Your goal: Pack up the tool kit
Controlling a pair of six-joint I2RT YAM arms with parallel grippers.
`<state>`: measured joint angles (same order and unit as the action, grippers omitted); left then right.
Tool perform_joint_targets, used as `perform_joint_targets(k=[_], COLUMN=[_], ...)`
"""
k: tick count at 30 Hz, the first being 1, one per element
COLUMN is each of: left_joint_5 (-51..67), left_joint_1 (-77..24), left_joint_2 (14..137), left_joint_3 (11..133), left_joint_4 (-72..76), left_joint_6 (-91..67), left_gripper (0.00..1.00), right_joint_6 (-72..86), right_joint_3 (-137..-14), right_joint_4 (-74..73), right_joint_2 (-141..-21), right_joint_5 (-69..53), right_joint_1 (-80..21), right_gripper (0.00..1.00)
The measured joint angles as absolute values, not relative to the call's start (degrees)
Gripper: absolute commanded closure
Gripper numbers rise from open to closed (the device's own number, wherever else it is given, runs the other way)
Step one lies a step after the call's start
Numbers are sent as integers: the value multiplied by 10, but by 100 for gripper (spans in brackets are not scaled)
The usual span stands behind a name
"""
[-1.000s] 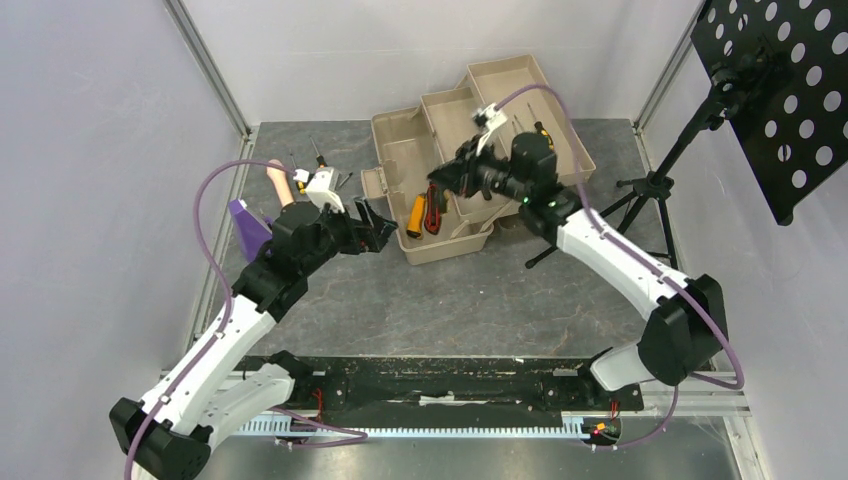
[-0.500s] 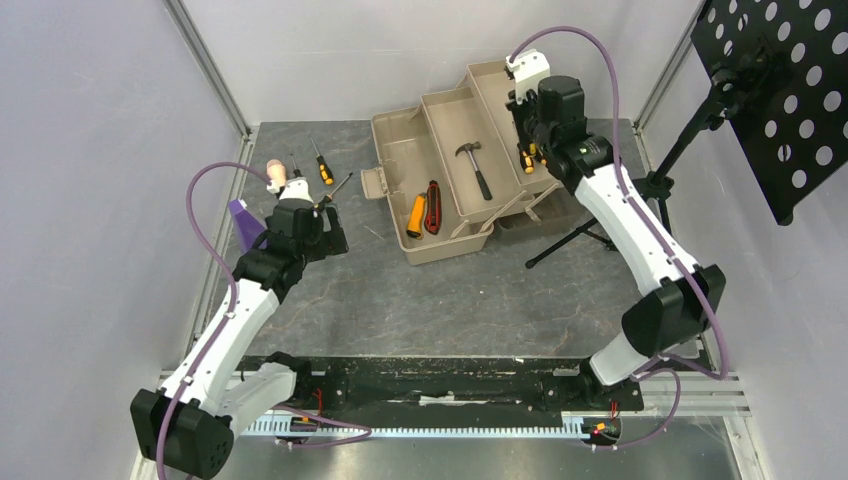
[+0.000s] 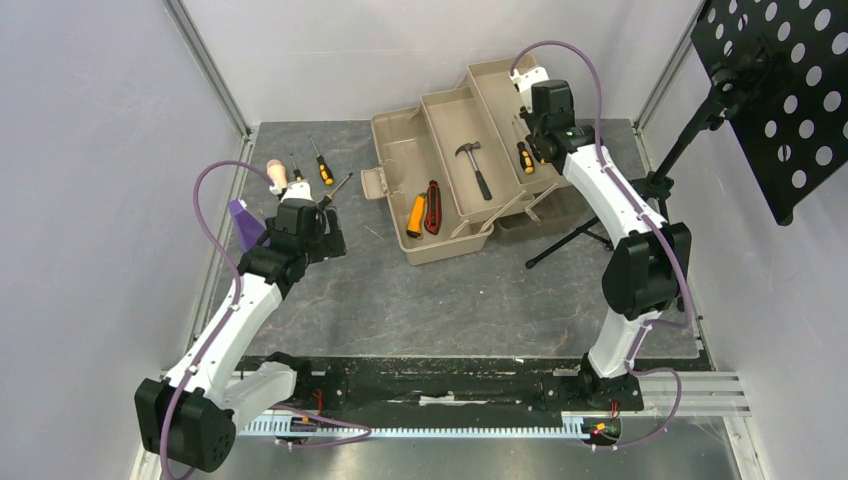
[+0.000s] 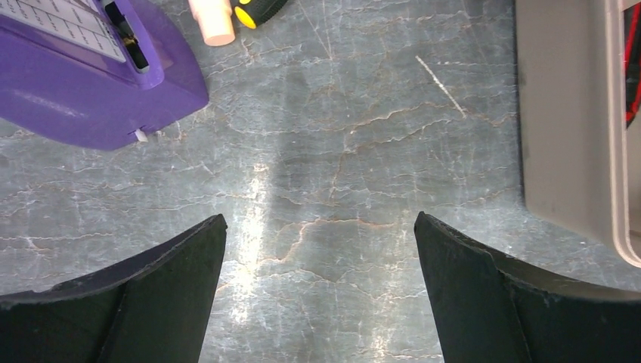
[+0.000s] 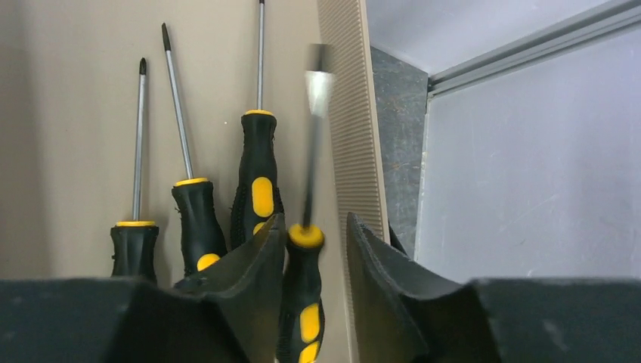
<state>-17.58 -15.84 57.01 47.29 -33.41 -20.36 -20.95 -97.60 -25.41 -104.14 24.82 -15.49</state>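
The tan toolbox lies open with its trays folded out. A hammer rests in the middle tray, and a red-black utility knife lies in the bottom compartment. My right gripper hangs over the far tray. Its jaws stand slightly apart around a blurred yellow-and-black screwdriver, with a gap on the right side. Three more screwdrivers lie in that tray. My left gripper is open over bare table. Loose screwdrivers lie beyond it.
A purple block and a beige rod lie just past the left gripper, with the toolbox wall to its right. A black stand with a perforated panel is at the back right.
The right arm swung from the toolbox's bottom compartment to the far tray and its jaws have begun to part. The left arm pulled back leftward and opened fully.
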Motion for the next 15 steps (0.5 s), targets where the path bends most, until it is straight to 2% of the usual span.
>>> perform_joint_targets(k=[2,5,10,15], left_joint_5=[-180,-180,-180,-179], left_joint_1=[-158,-158,-158,-152], left_joint_2=[578,603,662,740], left_joint_3=[473,489,552,624], left_joint_4=[-339,-356,-376,-380], left_joint_6=[-198,-193,-183,-169], left_gripper=[0,0,1,2], right_joint_6=[-213,-207,-186,-146], right_joint_3=[-980,-986,-970,-877], right_joint_4=[-254,-250,-244,-204], right_joint_2=[-1042,-1038,-999,-879], right_joint_5=[255,255,229,161], right_joint_1=[-155,-155,-155,-155], right_gripper=[37,27,25,22])
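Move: Almost directly under the right hand, about 2 cm down, is the free strip of the far tray where its gripped screwdriver belongs. The tray's other three screwdrivers lie roughly 3, 6 and 8 cm to that hand's left and nearly level with it; the hammer is some 16 cm left and 6 back. The left hand's slanting screwdriver lies about 15 cm ahead and 9 below, with the flesh-coloured rod roughly 8 cm left of its middle. Opening wide first, the right fingers let go of the screwdriver over the tray, then that hand lifts about 6.5 cm and draws back some 4.5 cm, its fingers tipping up and its left side rising by about 10 degrees. The left hand, still open and empty, dips slightly, then slides forward about 5 cm over the table towards the slanting screwdriver, its fingers tilting a little more downward. ##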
